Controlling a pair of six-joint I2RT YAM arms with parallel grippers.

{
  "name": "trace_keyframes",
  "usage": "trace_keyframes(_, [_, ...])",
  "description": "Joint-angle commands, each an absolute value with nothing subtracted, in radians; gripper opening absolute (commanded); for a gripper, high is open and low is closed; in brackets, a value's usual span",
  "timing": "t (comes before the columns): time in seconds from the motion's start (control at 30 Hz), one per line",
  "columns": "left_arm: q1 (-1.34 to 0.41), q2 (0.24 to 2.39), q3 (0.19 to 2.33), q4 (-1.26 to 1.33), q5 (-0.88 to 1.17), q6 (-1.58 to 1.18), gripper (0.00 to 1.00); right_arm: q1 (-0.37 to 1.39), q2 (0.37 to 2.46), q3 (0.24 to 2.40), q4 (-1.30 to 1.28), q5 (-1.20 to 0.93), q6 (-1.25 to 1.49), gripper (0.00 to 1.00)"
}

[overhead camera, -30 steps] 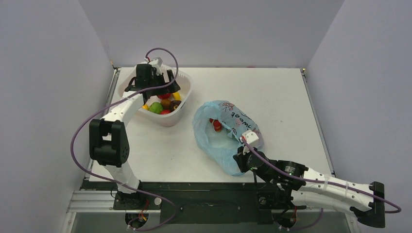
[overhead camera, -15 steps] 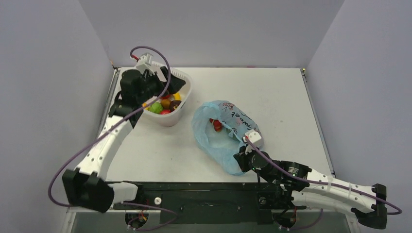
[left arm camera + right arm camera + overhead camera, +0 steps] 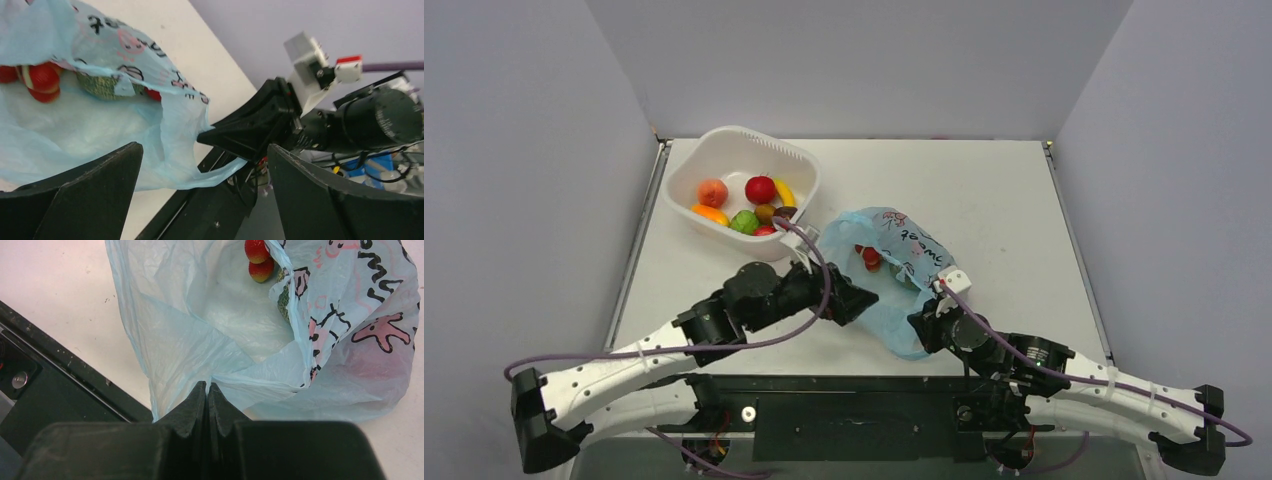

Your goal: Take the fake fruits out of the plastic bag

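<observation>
The light-blue plastic bag [image 3: 894, 270] lies in the middle of the table with its mouth facing left and toward me. Inside it I see a bunch of red-orange balls [image 3: 257, 260] and a dark green ribbed gourd [image 3: 102, 85], partly under the film. My right gripper [image 3: 207, 387] is shut on the bag's near rim [image 3: 921, 325]. My left gripper [image 3: 204, 150] is open just outside the bag's mouth [image 3: 859, 300], nothing between its fingers. A red apple [image 3: 760, 189] and a yellow banana piece [image 3: 784, 192] lie in the tub.
A white rigid tub [image 3: 724, 140] stands at the back left, holding several small fruit pieces. The black base rail [image 3: 854, 400] runs along the near table edge, just under the bag's near side. Grey walls close in left, right and behind.
My left arm has swung from over the tub up and across to the bag's near left side, jaws still open. The right gripper has kept its hold on the bag's rim.
</observation>
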State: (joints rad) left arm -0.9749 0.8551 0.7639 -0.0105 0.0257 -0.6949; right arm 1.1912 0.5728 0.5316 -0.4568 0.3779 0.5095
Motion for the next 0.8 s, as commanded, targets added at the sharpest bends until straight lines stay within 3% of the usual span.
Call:
trace_keyframes(0.0, [-1.165, 0.965, 0.797, 0.026, -0.231, -0.658, 0.93, 1.195, 0.581, 0.533, -0.425, 0.395, 0.510, 0.00])
trace_keyframes(0.27, [-1.203, 1.270, 0.855, 0.119, -0.374, -0.801, 0.71, 1.196, 0.546, 0.523, -0.419, 0.377, 0.505, 0.00])
trace_keyframes(0.5, [-1.193, 1.389, 0.866, 0.150, -0.496, -0.867, 0.38, 1.198, 0.538, 0.522, -0.416, 0.366, 0.502, 0.00])
trace_keyframes(0.77, [-1.164, 1.526, 0.978, 0.088, -0.625, -0.872, 0.28, 1.201, 0.523, 0.516, -0.415, 0.368, 0.502, 0.00])
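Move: The red fruits in the open bag lie roughly 15 cm ahead of the left hand, 5 cm to its right and 25 cm below. The green fruit, half under the bag's flap, is about 7 cm to the right of them and 3 cm nearer. The right hand pinches the bag's rim; from it the red fruits are some 17 cm ahead, 9 cm left and 12 cm down. Left hand sinks about 15 cm towards the red fruits, going right, then forward, turning counter-clockwise and narrowing its fingers. ##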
